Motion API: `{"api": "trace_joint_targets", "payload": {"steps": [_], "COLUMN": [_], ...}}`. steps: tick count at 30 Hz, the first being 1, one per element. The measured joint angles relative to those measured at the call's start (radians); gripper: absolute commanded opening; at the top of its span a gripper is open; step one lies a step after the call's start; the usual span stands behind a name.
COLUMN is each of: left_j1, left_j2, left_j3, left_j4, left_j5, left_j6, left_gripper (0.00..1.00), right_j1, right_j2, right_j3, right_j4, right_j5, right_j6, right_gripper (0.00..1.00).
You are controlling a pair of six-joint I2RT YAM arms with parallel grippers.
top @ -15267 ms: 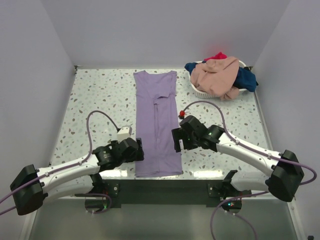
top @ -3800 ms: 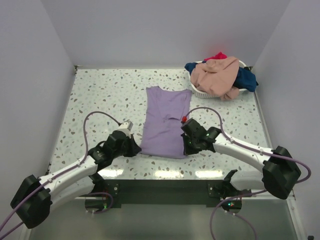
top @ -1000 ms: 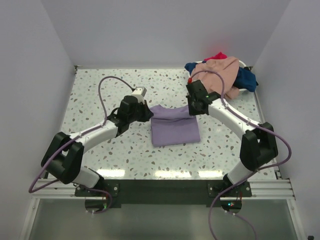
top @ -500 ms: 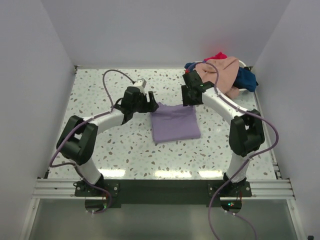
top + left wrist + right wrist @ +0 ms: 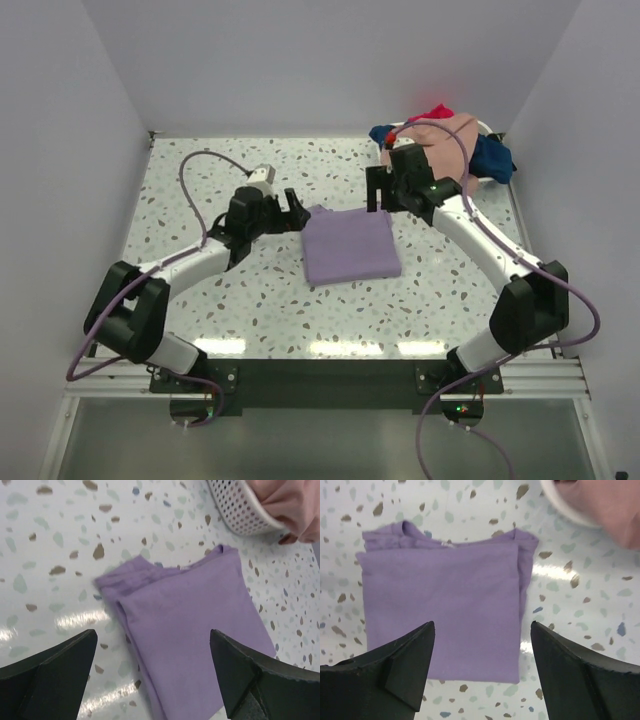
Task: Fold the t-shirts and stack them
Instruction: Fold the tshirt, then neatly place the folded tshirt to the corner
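Observation:
The lavender t-shirt lies folded into a flat square on the speckled table, also seen in the left wrist view and the right wrist view. My left gripper hovers open just off its far left corner, nothing between the fingers. My right gripper stands open above the far right corner, its fingers apart and empty. The peach-pink t-shirt, a navy one and a red one are heaped at the back right.
A white perforated basket holds the heaped shirts at the back right, close behind the right arm. Grey walls enclose the table on three sides. Purple cables loop off both arms.
Both grippers went from shut to open and let go of the lavender shirt's far edge. The shirt now lies flat, and both arms have drawn slightly back from it.

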Motion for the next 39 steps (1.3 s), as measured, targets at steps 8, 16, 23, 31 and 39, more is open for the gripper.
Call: {"api": "trace_joint_targets", "payload": {"steps": [8, 16, 23, 31, 39], "left_j1": [0.0, 0.0, 0.0, -0.041, -0.14], "left_j2": [0.056, 0.128, 0.208, 0.268, 0.352], "left_j3": [-0.196, -0.272, -0.295, -0.277, -0.193], "left_j4": [0.105, 0.313, 0.452, 0.533, 0.564], "left_j5": [0.122, 0.229, 0.276, 0.249, 0.17], "left_j6": [-0.062, -0.151, -0.221, -0.262, -0.291], "left_gripper": [1.0, 1.0, 1.0, 1.0, 1.0], "right_j1": [0.0, 0.0, 0.0, 0.0, 0.0], "right_j2": [0.027, 0.105, 0.175, 0.192, 0.192], "right_j3": [-0.232, -0.269, -0.292, -0.306, -0.333], "right_j4": [0.079, 0.16, 0.193, 0.21, 0.245], "right_j5": [-0.139, -0.194, -0.198, -0.211, -0.22], "right_j6": [0.04, 0.06, 0.068, 0.073, 0.084], "right_gripper": [0.79, 0.78, 0.77, 0.76, 0.75]}}
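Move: The t-shirt, folded into a packet roughly 20 cm across, has its middle about 14 cm to the right of the left hand, 7 cm back and 12 cm below. From the right hand that middle is some 6 cm left, 8 cm back and 17 cm down. A small flap sticks out at the packet's far left, about 7 cm right and 2 cm ahead of the left hand. The clothes basket stands about 14 cm ahead and 12 cm right of the right hand. Onto the folded t-shirt the right hand comes down about 17 cm, drawing back some 5 cm and tipping its open fingers 20 degrees steeper until the tips press on the cloth. The left hand, wide open, sinks 10 cm and draws back, rolls its left side down, then sweeps right at level height across the packet's left part towards the right hand, its lower finger brushing the cloth. ##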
